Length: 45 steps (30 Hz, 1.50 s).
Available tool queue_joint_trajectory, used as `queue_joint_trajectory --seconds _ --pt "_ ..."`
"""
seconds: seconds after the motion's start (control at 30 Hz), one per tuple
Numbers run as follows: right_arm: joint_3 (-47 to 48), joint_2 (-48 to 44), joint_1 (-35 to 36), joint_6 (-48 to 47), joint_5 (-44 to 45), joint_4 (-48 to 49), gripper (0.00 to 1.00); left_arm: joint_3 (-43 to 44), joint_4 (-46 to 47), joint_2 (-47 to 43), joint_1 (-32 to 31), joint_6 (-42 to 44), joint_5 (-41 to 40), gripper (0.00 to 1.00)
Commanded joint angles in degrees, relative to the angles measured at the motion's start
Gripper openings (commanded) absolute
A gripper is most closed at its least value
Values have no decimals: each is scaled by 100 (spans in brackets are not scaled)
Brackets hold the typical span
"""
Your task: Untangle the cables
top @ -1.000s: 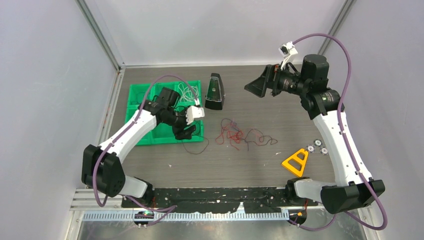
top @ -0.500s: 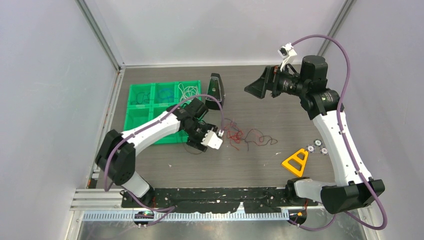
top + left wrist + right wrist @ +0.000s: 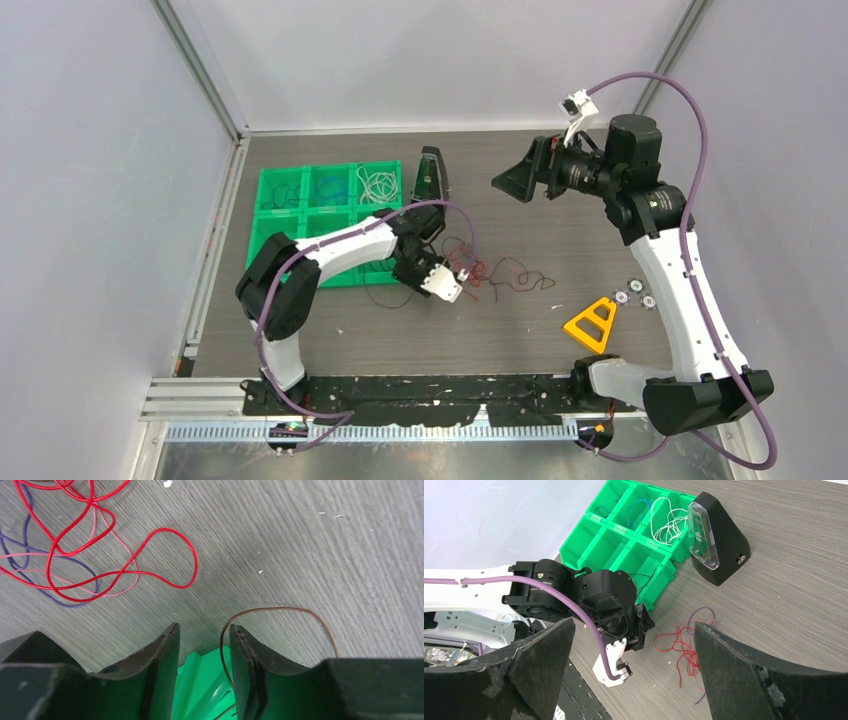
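Note:
The cables (image 3: pixel 482 272) lie tangled mid-table, thin red, pink and purple loops (image 3: pixel 75 555). A separate thin dark wire (image 3: pixel 280 611) arcs over the wood and runs back between my left fingers, close along the right finger (image 3: pixel 245 655). My left gripper (image 3: pixel 418 272) is low at the green tray's near right corner, just left of the tangle, jaws apart with a gap and not pinching the wire. My right gripper (image 3: pixel 515 180) hangs high at the back right, wide open and holding nothing.
The green compartment tray (image 3: pixel 270 235) sits at the left, with a white cable (image 3: pixel 377 185) and a blue cable (image 3: pixel 325 187) in its back compartments. A black wedge-shaped device (image 3: pixel 430 185) stands beside it. A yellow triangle (image 3: pixel 592 323) and small round discs (image 3: pixel 635 295) lie on the right.
My left arm swung from over the tray rightward and down to the edge of the tangle, and its jaws narrowed. The right arm barely moved.

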Motion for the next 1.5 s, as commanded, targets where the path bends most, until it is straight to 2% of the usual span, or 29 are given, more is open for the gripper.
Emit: queue_joint_trajectory --seconds 0.0,0.2,0.3,0.4,0.5,0.63,0.73,0.83,1.13,1.33,1.47 --pt "52 -132 -71 -106 36 -6 95 298 4 187 -33 185 -258 38" --pt "57 -125 -152 -110 35 -16 95 393 -356 123 -29 331 3 15" --pt "70 -122 -169 -107 39 -16 95 434 -419 -200 33 106 382 0" --pt "75 -119 -188 -131 38 -17 95 455 -304 -618 295 -427 754 0" --pt "61 -136 -198 -141 22 -15 95 478 -46 -992 824 -1179 1005 0" --pt "41 -118 -205 -117 8 0 95 108 1112 -1235 1665 -2188 869 0" --pt "48 -88 -207 -109 2 32 95 -186 2351 -1192 1957 -2973 190 0" --pt "75 -59 -200 -101 1 32 95 -241 2808 -957 2093 -3360 -530 0" --pt "121 -35 -211 -143 57 -30 95 -130 2742 -490 2260 -3776 -1722 0" --pt "137 6 -207 -150 68 -26 95 -288 2399 -654 2201 -3552 -1554 0" --pt "144 17 -211 -167 69 -24 95 -695 2516 -849 2044 -3281 -1504 0"
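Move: The brown cable's loose strand lies between the left hand's open fingers, about 1 cm below them. From that hand, the green box's near-right compartment is centred some 7 cm ahead and 6 cm left. The red tangle is about 13 cm right and 3 cm ahead, and the white cable some 22 cm ahead and 7 cm left. From the right hand, the brown strand is roughly 23 cm left, 3 cm back and 33 cm below. Left hand pinches the brown cable, lifts and swings it about 20 cm forward-left over the box, turning counter-clockwise. ##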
